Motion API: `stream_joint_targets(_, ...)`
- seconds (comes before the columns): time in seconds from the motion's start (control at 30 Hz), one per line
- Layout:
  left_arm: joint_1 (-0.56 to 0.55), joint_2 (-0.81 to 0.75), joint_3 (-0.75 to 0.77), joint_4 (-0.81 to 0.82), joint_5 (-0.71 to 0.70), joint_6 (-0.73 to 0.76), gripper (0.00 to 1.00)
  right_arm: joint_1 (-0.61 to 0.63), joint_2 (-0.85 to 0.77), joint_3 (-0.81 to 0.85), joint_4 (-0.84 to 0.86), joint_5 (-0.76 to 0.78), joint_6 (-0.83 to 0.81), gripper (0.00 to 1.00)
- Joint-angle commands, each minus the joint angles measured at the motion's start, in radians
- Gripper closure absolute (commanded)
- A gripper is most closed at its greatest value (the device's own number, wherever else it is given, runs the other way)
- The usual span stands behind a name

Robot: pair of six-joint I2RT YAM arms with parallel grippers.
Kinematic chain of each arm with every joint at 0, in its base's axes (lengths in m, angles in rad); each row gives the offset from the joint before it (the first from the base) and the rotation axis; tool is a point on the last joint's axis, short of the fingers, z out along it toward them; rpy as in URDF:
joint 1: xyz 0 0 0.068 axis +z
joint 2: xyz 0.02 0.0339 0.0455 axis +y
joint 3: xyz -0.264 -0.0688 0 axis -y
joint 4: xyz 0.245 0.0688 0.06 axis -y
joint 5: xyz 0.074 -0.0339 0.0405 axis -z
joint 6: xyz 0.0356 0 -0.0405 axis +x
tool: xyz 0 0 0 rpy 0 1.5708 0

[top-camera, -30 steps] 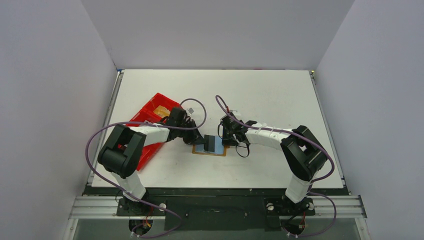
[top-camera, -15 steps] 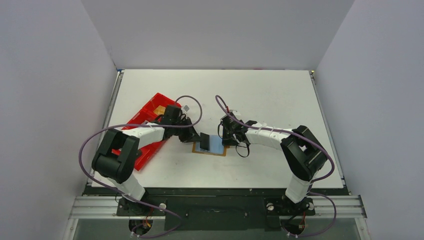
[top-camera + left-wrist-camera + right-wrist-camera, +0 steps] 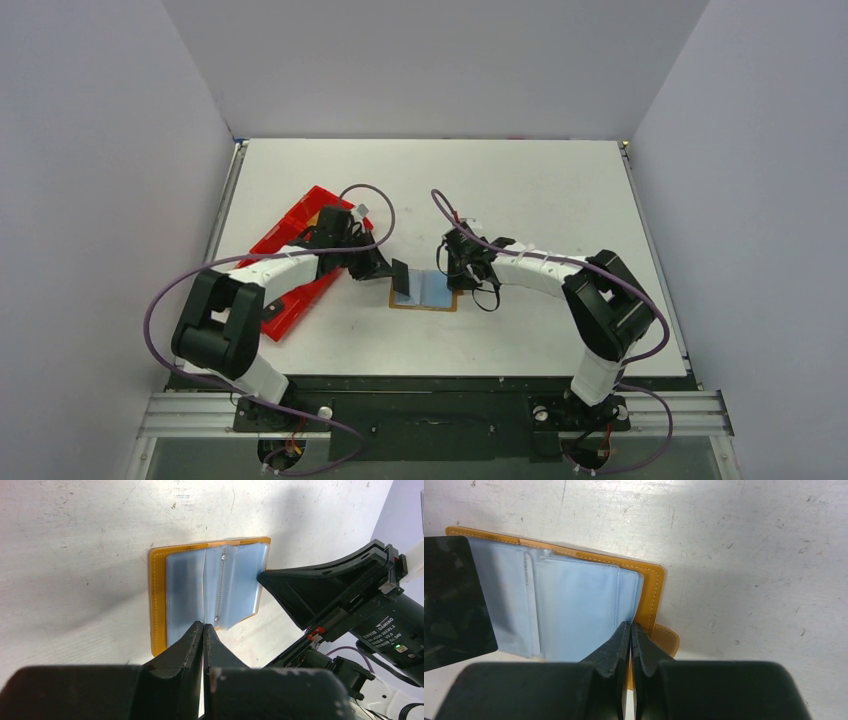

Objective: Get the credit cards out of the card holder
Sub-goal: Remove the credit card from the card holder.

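Observation:
The tan card holder (image 3: pixel 421 306) lies open on the table, its pale blue plastic sleeves (image 3: pixel 574 610) facing up. My left gripper (image 3: pixel 393 274) (image 3: pixel 203 625) is shut on a dark credit card (image 3: pixel 401 279), held on edge over the holder's left side. That card appears as a black rectangle (image 3: pixel 454 600) in the right wrist view and only edge-on in the left wrist view. My right gripper (image 3: pixel 459 282) (image 3: pixel 630 625) is shut, its tips resting on the holder's right edge (image 3: pixel 655 595). One of its fingers (image 3: pixel 300 587) touches the sleeves' right side.
A long red tray (image 3: pixel 283 308) lies at an angle under my left arm, left of the holder. Purple cables loop above both arms. Grey walls enclose the white table (image 3: pixel 540 190) on three sides.
My left gripper has carried the dark card to the left, off the middle of the holder, uncovering the blue sleeves. The right gripper has stayed on the holder's right edge.

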State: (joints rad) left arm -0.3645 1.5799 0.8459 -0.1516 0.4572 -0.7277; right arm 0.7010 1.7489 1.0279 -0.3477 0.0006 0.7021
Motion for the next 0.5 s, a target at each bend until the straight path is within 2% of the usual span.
stream_joint_targets(0.0, 0.009, -0.056, 0.025, 0.001, 0.022, 0.014, 1.0, -0.008, -0.003, 0.064, -0.048, 0.014, -0.025, 0.96)
stream_joint_targets(0.17, 0.017, -0.073, 0.021, 0.04, 0.081, -0.016, 1.0, -0.009, -0.076, 0.11, -0.067, -0.039, -0.034, 0.59)
stream_joint_targets(0.33, 0.025, -0.094, -0.004, 0.152, 0.147, -0.09, 1.0, -0.024, -0.161, 0.13, -0.033, -0.119, -0.023, 0.41)
stream_joint_targets(0.47, 0.027, -0.11, -0.025, 0.267, 0.202, -0.167, 1.0, -0.074, -0.217, 0.053, 0.126, -0.269, 0.056, 0.38)
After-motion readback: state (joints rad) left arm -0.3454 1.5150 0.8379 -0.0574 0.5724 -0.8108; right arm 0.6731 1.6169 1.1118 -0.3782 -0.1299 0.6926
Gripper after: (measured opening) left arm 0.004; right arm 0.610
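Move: The right gripper is shut, with its tips on the card holder's right page. The black card, already in the left gripper, lies some 12 cm to its left, 2 cm ahead and 3 cm higher; the holder's middle is about 6 cm left, level fore and aft and in height. From the left gripper, the right fingertips are roughly 14 cm right, 3 cm back and 5 cm below, and the holder's middle about 8 cm right, 3 cm back and 5 cm below. Lift the right gripper off the holder's right page, rising about 8 cm and drifting left towards the card, opening its fingers to over half and swinging the tips some 10 degrees leftward. Meanwhile keep the card pinched in the shut left gripper and raise it about 4.5 cm, edging right and tilting its fingers up a little. ##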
